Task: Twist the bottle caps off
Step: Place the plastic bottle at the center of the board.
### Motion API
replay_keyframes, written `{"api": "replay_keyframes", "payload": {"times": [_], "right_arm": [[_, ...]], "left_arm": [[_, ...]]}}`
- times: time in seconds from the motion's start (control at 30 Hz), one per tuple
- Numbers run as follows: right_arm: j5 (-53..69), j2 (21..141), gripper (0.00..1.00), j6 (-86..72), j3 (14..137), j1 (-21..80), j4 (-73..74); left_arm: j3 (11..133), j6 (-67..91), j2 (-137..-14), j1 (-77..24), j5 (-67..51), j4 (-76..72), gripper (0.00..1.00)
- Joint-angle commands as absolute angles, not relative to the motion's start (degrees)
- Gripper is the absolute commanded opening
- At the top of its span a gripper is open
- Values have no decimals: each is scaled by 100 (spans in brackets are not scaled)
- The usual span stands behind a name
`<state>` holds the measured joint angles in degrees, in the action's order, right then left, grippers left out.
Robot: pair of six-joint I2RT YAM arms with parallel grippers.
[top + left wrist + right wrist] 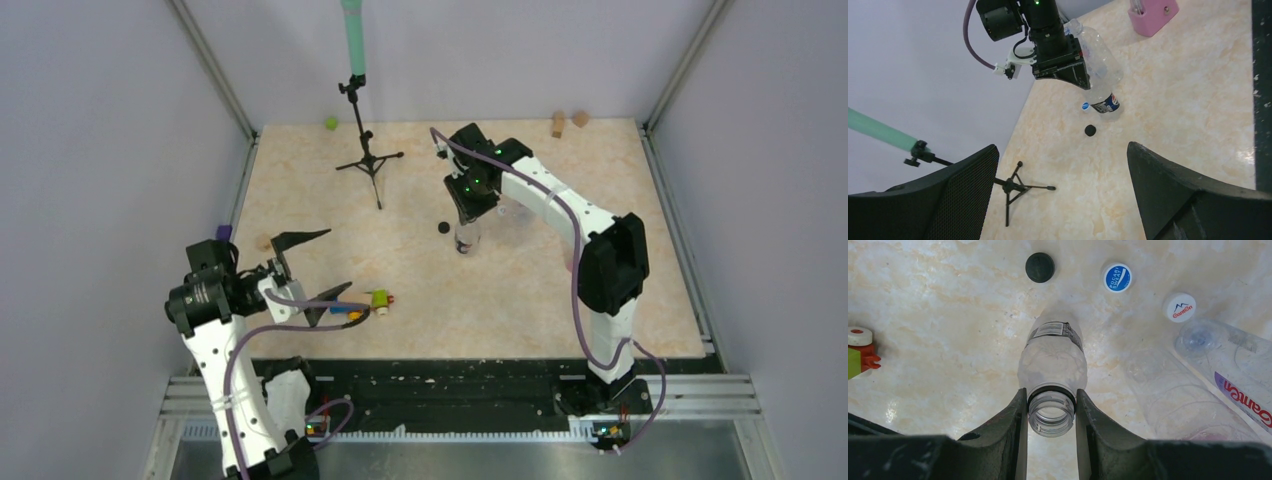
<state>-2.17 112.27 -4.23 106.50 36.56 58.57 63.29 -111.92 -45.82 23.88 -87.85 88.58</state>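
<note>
A small clear bottle (1052,360) stands upright mid-table, its neck uncapped. My right gripper (1051,410) is shut on that neck from above, one finger on each side. Beyond it, three loose bottle caps lie on the table: a black cap (1040,267), a blue cap (1117,277) and a white cap (1179,307). Two more clear bottles lie on their sides to the right, one plain (1178,400) and one with a pinkish label (1233,365). From above, the right gripper (470,205) hides the bottle's top. My left gripper (315,268) hangs open and empty at the front left, far from the bottles.
A black tripod stand (368,150) with a green pole stands at the back. A green and red toy (380,298) lies near the left gripper. Small tan blocks (568,121) and a green block (330,123) sit by the back wall. A pink object (1153,12) lies right of the bottles.
</note>
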Motion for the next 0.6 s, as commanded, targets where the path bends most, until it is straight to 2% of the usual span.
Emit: {"api": "replay_keyframes", "payload": {"times": [0.0,0.17,0.23,0.3,0.43,0.57], "right_arm": [[-162,11201,32,-347,10590,3595,5772],[-192,11201,43,-324,10600,3595,5768],[-173,11188,44,-325,10585,3595,5745],[-129,11179,44,-350,10559,3597,5696],[-108,11193,53,-387,10538,3595,5622],[-158,11231,55,-389,10588,3596,5625]], "left_arm": [[6408,-9798,-4840,2426,-9634,9095,98],[6360,-8653,-5293,2627,-9625,9102,98],[6353,-8410,-5272,2774,-9617,9100,98],[6315,-8370,-5120,2982,-9620,9099,99],[6237,-8253,-4709,3575,-9618,9093,98],[6062,-8618,-4111,4334,-9615,9095,98]]}}
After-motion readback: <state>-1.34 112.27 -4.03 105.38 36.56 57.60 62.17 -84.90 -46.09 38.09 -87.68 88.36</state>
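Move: The plastic bottle stands upright with its bare neck already between the right fingers, so its middle is about 8 cm straight below that hand. From the bottle, the black cap lies some 5 cm ahead and 5 cm left, the blue cap about 8 cm ahead and 2 cm right; two clear bottles stand roughly 13 cm right and 5 cm farther out. From the left hand, the bottle is about 19 cm ahead, 25 cm right and 26 cm below. Hold the right gripper in place over the plastic bottle and spread its fingers from their grip to about half open, letting go of the neck. Meanwhile swing the open, empty left gripper some 4 cm left, away from the bottle, dipping slightly; roll it about 30 degrees counter-clockwise seen from behind and turn it a little counter-clockwise. ##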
